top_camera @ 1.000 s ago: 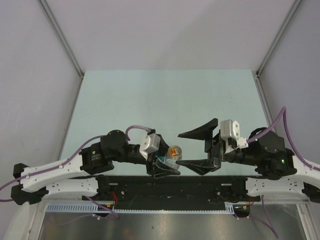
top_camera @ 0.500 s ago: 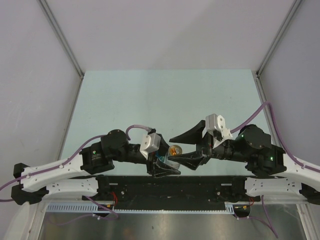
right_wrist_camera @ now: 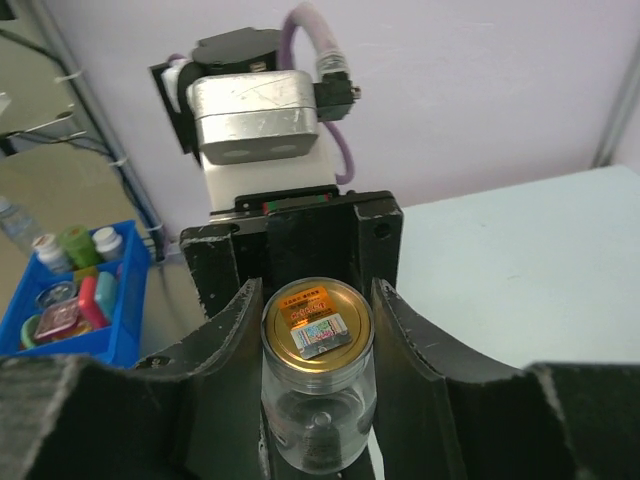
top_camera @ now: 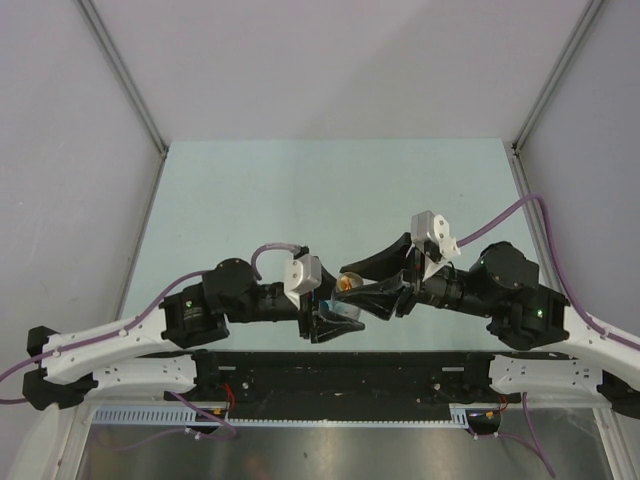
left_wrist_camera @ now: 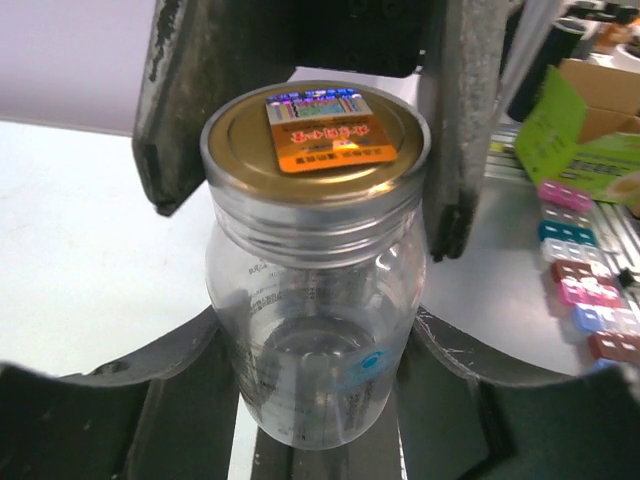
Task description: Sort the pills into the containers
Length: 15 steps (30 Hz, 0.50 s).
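Observation:
A small clear bottle (top_camera: 345,292) with a gold cap (left_wrist_camera: 315,140) hangs above the table's near edge between both arms. My left gripper (left_wrist_camera: 318,335) is shut on the bottle's glass body (left_wrist_camera: 310,300), one finger on each side. My right gripper (right_wrist_camera: 318,300) comes from the opposite side, and its fingers (right_wrist_camera: 248,305) press against the gold cap (right_wrist_camera: 318,325) on both sides. In the top view the two grippers meet at the bottle, the left gripper (top_camera: 333,320) low and the right gripper (top_camera: 352,283) just above it. No pills show in any view.
The pale green table (top_camera: 330,190) stretches away behind the arms. Beyond the table, a blue bin (right_wrist_camera: 70,295) holds small bottles. A green carton (left_wrist_camera: 580,130) and a row of coloured little boxes (left_wrist_camera: 580,280) lie on a bench.
My right arm has swung left to the bottle and its jaws have narrowed onto the cap. The left arm has shifted the bottle slightly, keeping its grip.

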Tool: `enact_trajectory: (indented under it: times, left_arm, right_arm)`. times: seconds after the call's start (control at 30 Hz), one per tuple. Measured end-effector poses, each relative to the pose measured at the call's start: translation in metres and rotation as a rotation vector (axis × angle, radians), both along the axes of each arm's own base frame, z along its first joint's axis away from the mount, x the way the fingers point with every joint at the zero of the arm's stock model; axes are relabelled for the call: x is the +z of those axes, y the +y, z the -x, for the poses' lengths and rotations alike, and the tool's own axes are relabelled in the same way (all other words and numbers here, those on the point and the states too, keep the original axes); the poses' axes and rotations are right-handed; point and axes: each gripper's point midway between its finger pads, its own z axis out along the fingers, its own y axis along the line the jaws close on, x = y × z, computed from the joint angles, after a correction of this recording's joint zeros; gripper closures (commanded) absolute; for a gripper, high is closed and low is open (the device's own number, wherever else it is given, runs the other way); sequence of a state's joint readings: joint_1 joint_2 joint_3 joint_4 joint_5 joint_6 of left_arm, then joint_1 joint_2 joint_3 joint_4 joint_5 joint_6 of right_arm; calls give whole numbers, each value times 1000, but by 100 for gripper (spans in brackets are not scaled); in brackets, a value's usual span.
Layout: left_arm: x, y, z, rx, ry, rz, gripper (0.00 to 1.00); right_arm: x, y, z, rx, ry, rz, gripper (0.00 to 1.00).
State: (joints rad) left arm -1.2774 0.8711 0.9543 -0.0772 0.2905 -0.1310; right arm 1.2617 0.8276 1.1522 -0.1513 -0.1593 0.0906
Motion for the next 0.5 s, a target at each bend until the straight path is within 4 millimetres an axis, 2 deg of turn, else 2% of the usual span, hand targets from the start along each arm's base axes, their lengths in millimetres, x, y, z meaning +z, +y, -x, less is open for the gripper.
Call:
enact_trajectory:
  times: [0.17, 0.43, 0.5]
  left_arm:
    - [-5, 0, -30, 164, 1, -17, 100]
    - [-25, 12, -92, 509, -18, -93, 99]
    - [-30, 15, -104, 577, -23, -114, 100]
  right_arm:
    - [-8, 4, -32, -155, 26, 21, 100]
    - [-25, 8, -90, -458, 59, 60, 89]
    - [-28, 8, -99, -510, 67, 63, 76]
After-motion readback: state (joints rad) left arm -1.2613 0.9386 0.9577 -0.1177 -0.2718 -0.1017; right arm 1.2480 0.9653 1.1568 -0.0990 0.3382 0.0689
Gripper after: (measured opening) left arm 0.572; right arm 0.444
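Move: The clear jar stands upright between both grippers: its body sits in the left fingers, at that hand's point, with the gold lid about 5 cm straight above. The lid lies right at the right hand's point, already between its fingers, the jar body some 5 cm below. The teal pill box rests on the table roughly 15 cm ahead of the left hand, 3 cm to its left and 27 cm below. Keep the left grip on the jar body and the right grip on the lid, and twist the two against each other while carrying the jar forward. Sweep both grippers about 10 cm forward and let them sink slightly, swinging the left some 30 degrees counter-clockwise and the right about as far clockwise, fingers unchanged. ##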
